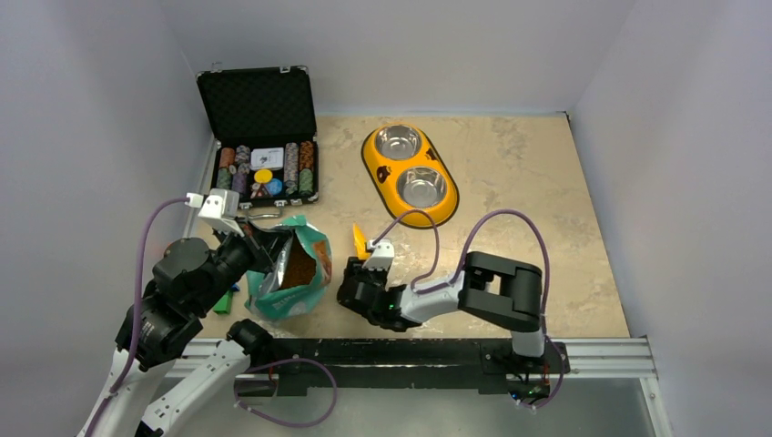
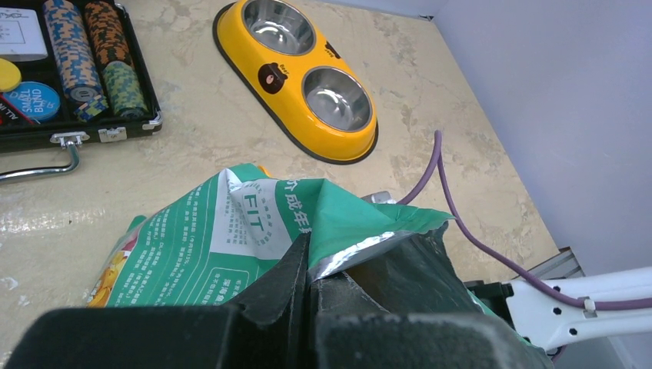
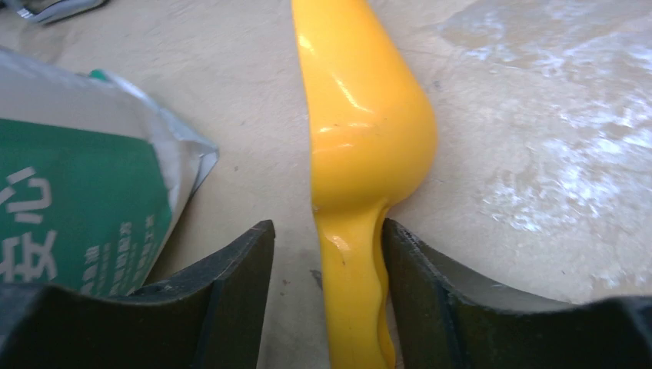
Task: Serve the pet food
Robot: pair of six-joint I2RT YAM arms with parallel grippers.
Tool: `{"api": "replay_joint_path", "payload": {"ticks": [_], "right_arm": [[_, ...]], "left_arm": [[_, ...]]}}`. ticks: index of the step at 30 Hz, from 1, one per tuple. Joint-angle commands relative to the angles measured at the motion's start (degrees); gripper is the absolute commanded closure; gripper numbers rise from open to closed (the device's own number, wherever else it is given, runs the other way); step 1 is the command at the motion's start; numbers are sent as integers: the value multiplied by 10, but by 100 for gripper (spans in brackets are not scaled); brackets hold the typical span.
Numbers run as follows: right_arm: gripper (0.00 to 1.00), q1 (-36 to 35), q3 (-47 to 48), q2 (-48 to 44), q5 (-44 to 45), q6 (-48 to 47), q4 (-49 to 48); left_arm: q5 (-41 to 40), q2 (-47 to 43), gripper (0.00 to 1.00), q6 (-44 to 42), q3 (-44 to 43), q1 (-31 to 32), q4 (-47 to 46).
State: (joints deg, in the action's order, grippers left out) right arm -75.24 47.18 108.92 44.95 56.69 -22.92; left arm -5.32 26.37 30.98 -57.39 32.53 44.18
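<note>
The teal-green pouch point(image 1: 289, 289) stands open on the table, and brown pet food point(image 1: 299, 264) shows inside its mouth. My left gripper point(image 2: 310, 247) is shut on the pouch's foil-lined top edge point(image 2: 361, 250), also seen from above point(image 1: 258, 238). A yellow scoop point(image 3: 361, 131) lies on the table just right of the pouch point(image 3: 69, 200). My right gripper point(image 3: 327, 231) stands open with its jaws on either side of the scoop's handle point(image 3: 350, 292). The right finger point(image 3: 415, 269) touches the handle; the left finger point(image 3: 238, 269) is apart from it. From above, that gripper point(image 1: 364, 266) sits in front of the scoop point(image 1: 360, 240).
A yellow double-bowl feeder point(image 1: 411, 202) with two steel bowls stands at the back centre, seen too in the left wrist view point(image 2: 269, 77). An open black case of poker chips point(image 1: 262, 155) is at the back left. A green block point(image 1: 223, 300) lies by the left arm.
</note>
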Motion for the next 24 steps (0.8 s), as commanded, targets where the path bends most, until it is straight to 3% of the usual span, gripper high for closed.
{"api": "replay_joint_path", "payload": {"ticks": [1,5,11,14,17,21,24], "right_arm": [[44,-48,35,128,64,197,477],[63,-61,67,176,65,266,564],[95,-61,53,189,47,262,545],[100,-59,19,134,36,224,504],[100,-43,-58,4,-17,111,367],[100,27,-146,-169,-147,-19,269],[100,91,-174,-281,-270,-99,255]], "left_arm": [[-5,-3,100,-2,9,-2,24],[-20,-3,100,-1,11,-2,27],[-108,14,100,31,2,-1,47],[-123,40,100,12,-3,-2,26],[-137,85,100,-5,-27,-1,13],[-155,134,100,-27,-56,-2,-23],[-179,176,100,-36,-80,-1,-44]]}}
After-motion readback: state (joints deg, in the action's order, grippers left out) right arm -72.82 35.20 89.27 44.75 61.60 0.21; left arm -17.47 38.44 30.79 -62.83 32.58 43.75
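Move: Just beneath the right fingertips lies the yellow scoop, its middle about 1 cm back, 1 cm right and 1 cm down. The pet food bag's middle is roughly 14 cm left of that hand, 5 back and 11 up; the double bowl is about 23 cm ahead and 12 right. From the left hand, the bag's middle is some 4 cm back, 1 right and 17 below, and the scoop 3 ahead, 13 right and 31 below. Dipping about 1.5 cm while turning clockwise and easing right, the right hand closes its fingers on the scoop at its neck, then carries it away from the bag, some 11 cm right in all, rising slightly and turning mostly back. The left keeps pinching the bag's rim and draws it about 5 cm forward, swinging roughly 10 degrees counter-clockwise. ##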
